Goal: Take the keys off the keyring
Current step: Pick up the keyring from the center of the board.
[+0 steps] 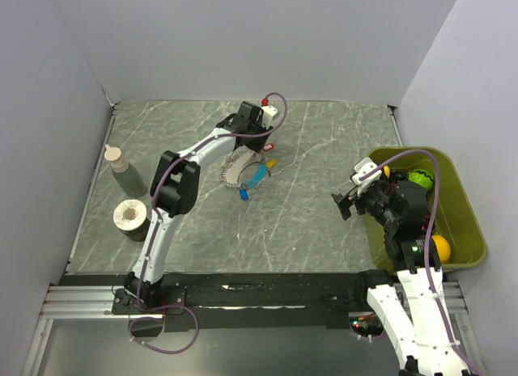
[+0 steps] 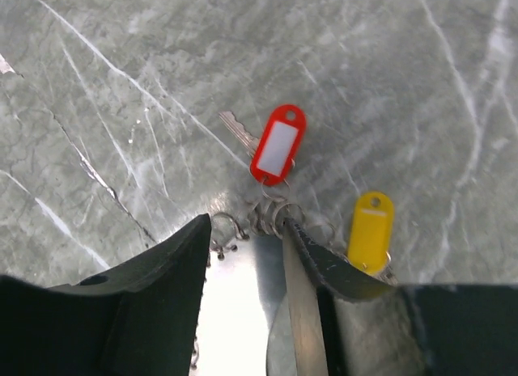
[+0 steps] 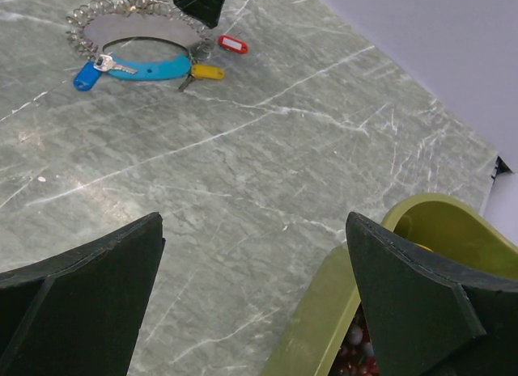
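The keyring (image 1: 233, 167) is a loop of silvery links lying flat at mid-table, also seen in the right wrist view (image 3: 81, 20). On it hang a red-tagged key (image 2: 278, 145), a yellow-tagged key (image 2: 371, 230), a blue-tagged key (image 3: 83, 77) and a curved light-blue strip (image 3: 154, 69). My left gripper (image 2: 247, 222) is down over the ring's far edge. Its fingers straddle the links (image 2: 271, 214) with a gap still between them. My right gripper (image 3: 255, 218) hovers wide open over bare table beside the bin, holding nothing.
An olive-green bin (image 1: 465, 214) with balls and small items stands at the right edge, under my right arm. A capped bottle (image 1: 125, 170) and a short grey cylinder (image 1: 129, 218) stand at the left. White walls close in the table.
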Robot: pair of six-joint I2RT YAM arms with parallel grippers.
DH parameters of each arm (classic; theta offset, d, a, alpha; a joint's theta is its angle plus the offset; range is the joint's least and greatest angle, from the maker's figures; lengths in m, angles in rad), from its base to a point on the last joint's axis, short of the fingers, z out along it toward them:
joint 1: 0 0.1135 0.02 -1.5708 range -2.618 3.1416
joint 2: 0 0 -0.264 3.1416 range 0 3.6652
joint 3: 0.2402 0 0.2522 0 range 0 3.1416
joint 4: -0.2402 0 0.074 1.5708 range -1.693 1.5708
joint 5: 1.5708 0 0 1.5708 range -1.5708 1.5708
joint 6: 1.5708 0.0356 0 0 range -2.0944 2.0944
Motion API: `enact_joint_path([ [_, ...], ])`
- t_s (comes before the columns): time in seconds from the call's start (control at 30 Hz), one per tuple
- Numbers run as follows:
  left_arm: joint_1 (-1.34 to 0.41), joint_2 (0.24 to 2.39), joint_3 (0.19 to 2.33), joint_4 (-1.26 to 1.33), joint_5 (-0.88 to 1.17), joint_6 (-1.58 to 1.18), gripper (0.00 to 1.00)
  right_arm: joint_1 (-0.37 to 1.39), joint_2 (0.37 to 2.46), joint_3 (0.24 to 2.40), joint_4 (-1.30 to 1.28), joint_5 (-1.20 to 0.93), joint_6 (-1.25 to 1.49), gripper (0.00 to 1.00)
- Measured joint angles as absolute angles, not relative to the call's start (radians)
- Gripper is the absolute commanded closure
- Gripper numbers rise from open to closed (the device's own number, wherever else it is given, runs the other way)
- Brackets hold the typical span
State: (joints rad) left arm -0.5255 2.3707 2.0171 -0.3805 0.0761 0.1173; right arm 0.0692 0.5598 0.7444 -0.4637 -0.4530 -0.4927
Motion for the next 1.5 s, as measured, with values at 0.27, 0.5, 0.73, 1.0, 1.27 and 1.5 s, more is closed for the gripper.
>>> enact_joint_path([
  [0.27,-0.524,2.461,2.095,-0.412,0.045,0.093,0.54,0.069,0.559,0.744,-0.464,-0.452,-0.493,0.0],
  [0.5,-0.525,2.472,2.102,-0.432,0.045,0.082,0.76,0.069,0.559,0.744,-0.464,-0.452,-0.493,0.0],
  [0.73,-0.525,2.472,2.104,-0.432,0.053,0.079,0.99,0.069,0.559,0.74,-0.461,-0.453,-0.493,0.0],
  [1.0,-0.525,2.451,2.072,-0.426,0.097,0.082,0.99,0.069,0.559,0.726,-0.457,-0.456,-0.496,0.0],
  [1.27,-0.525,2.261,1.921,-0.47,0.241,0.097,0.99,0.069,0.56,0.727,-0.472,-0.529,-0.501,0.0],
  [1.5,-0.525,1.991,1.784,-0.494,0.378,0.136,0.99,0.072,0.567,0.769,-0.535,-0.646,-0.507,0.0],
])
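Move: The keyring's middle lies about 5 cm back and 5 cm left of the left hand, 4 cm below it, with its far end of small rings almost under the half-open fingers. The red tag is about 3 cm ahead and 3 cm to the right of this hand; the yellow tag is 3 cm back and 4 cm right. The keyring's middle is roughly 24 cm forward, 27 cm left and 22 cm below the right hand. Lower the left gripper about 3.5 cm onto the far end of the keyring, hold there and shut the fingers, pinching the small rings. Then draw it back some 10 cm towards the base while lifting about 14 cm, turning the wrist some 15 degrees clockwise. Near the end, swing the open right gripper about 3 cm left and 2 cm back. ##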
